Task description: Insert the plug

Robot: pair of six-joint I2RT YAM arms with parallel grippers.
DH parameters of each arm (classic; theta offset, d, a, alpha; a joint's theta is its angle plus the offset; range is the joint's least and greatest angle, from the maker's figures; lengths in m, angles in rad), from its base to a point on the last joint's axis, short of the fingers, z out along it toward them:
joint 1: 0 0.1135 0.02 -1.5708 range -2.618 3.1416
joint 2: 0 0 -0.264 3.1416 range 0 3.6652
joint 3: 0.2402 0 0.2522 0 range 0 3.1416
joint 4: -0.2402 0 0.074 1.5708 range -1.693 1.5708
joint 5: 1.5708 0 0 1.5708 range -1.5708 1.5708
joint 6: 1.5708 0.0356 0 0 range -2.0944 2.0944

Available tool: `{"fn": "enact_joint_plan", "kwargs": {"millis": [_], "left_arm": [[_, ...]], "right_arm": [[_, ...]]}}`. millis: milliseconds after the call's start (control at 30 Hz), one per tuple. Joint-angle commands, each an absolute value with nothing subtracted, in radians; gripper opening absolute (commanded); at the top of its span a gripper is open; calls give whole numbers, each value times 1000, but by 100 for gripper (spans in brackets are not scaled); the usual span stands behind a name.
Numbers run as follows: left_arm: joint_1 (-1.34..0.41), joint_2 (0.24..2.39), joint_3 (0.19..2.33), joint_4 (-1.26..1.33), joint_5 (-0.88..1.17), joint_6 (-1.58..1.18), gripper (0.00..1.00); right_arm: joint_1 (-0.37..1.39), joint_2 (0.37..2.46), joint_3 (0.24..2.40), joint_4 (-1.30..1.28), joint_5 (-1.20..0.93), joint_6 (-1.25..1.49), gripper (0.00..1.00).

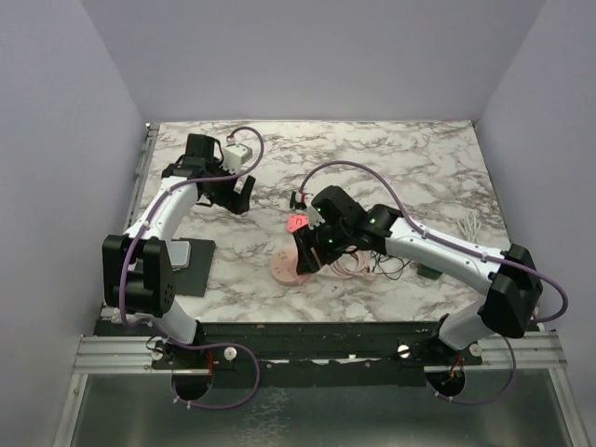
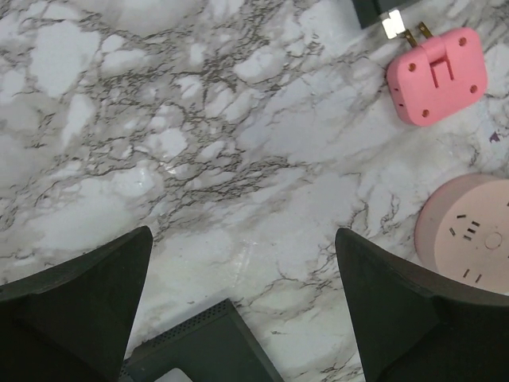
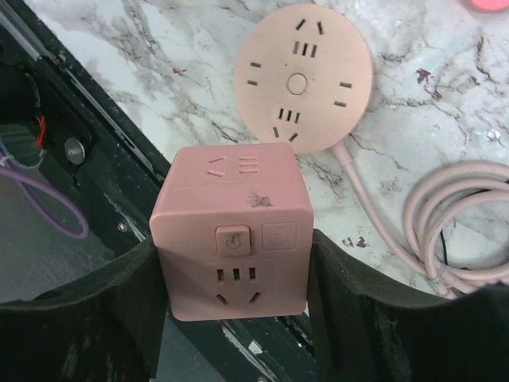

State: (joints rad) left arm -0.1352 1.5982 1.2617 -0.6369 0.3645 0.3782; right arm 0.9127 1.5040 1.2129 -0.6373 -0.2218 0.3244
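My right gripper (image 3: 235, 243) is shut on a pale pink cube plug adapter (image 3: 235, 207), one finger on each side; its socket faces and power button show, and its underside is hidden. Just beyond it a round pale pink socket hub (image 3: 302, 79) lies flat on the marble, also seen as the hub (image 1: 287, 265) from above and the hub (image 2: 469, 239) from the left wrist. A bright pink flat adapter (image 2: 436, 76) with two metal prongs lies beside it on the table. My left gripper (image 2: 242, 232) hovers open over bare marble, left of both, holding nothing.
The hub's pink cord (image 3: 453, 223) coils to the right. A dark flat box (image 2: 199, 350) lies beside the left arm. A small black piece (image 2: 374, 9) sits by the bright adapter's prongs. A white cable (image 1: 468, 223) lies at the far right. The table's black front rail (image 3: 95, 143) runs along its near edge.
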Motion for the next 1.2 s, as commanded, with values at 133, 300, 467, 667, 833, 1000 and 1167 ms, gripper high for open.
{"fn": "enact_joint_plan", "kwargs": {"millis": [133,300,467,667,833,1000,1167], "left_arm": [[-50,1632,1291,-617,296,265,99],[-13,1629,1290,-599,281,264,99],[-12,1621,1279,-600,289,277,99],[-12,1622,1270,-600,290,282,99],[-12,1614,1260,-600,297,282,99],[-12,1608,1249,-601,314,288,99],[-12,1605,1248,-601,316,296,99]], "right_arm": [[968,1617,1329,-655,-203,286,1],[993,1705,1414,-718,-108,314,1],[1019,1772,1498,-813,-4,361,1],[1037,1799,1508,-838,53,386,1],[1048,1806,1504,-840,71,388,1],[1049,1815,1506,-826,70,387,1],[1049,1821,1502,-822,76,388,1]]}}
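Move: The round pink socket, where the held pink cube plug is going, lies roughly 4 cm ahead of the right hand, 5 cm to its left and 12 cm below. The flat pink plug is about 17 cm ahead and 4 cm left of this hand. The coiled pink cable is some 5 cm ahead and 9 cm right, both low on the table. From the left hand the socket is about 14 cm back, 12 cm right and 11 cm down. Keep the right gripper shut on the pink cube plug and lower it about 4 cm towards the round socket. Swing left about 4 cm first, edging slightly forward, then ease back right a little while sinking, tilting the left-leaning fingers some 15 degrees nearer to straight down. Draw the open left gripper about 5 cm left, away from the socket, with a slight forward drift and counter-clockwise turn, then hold it there. ##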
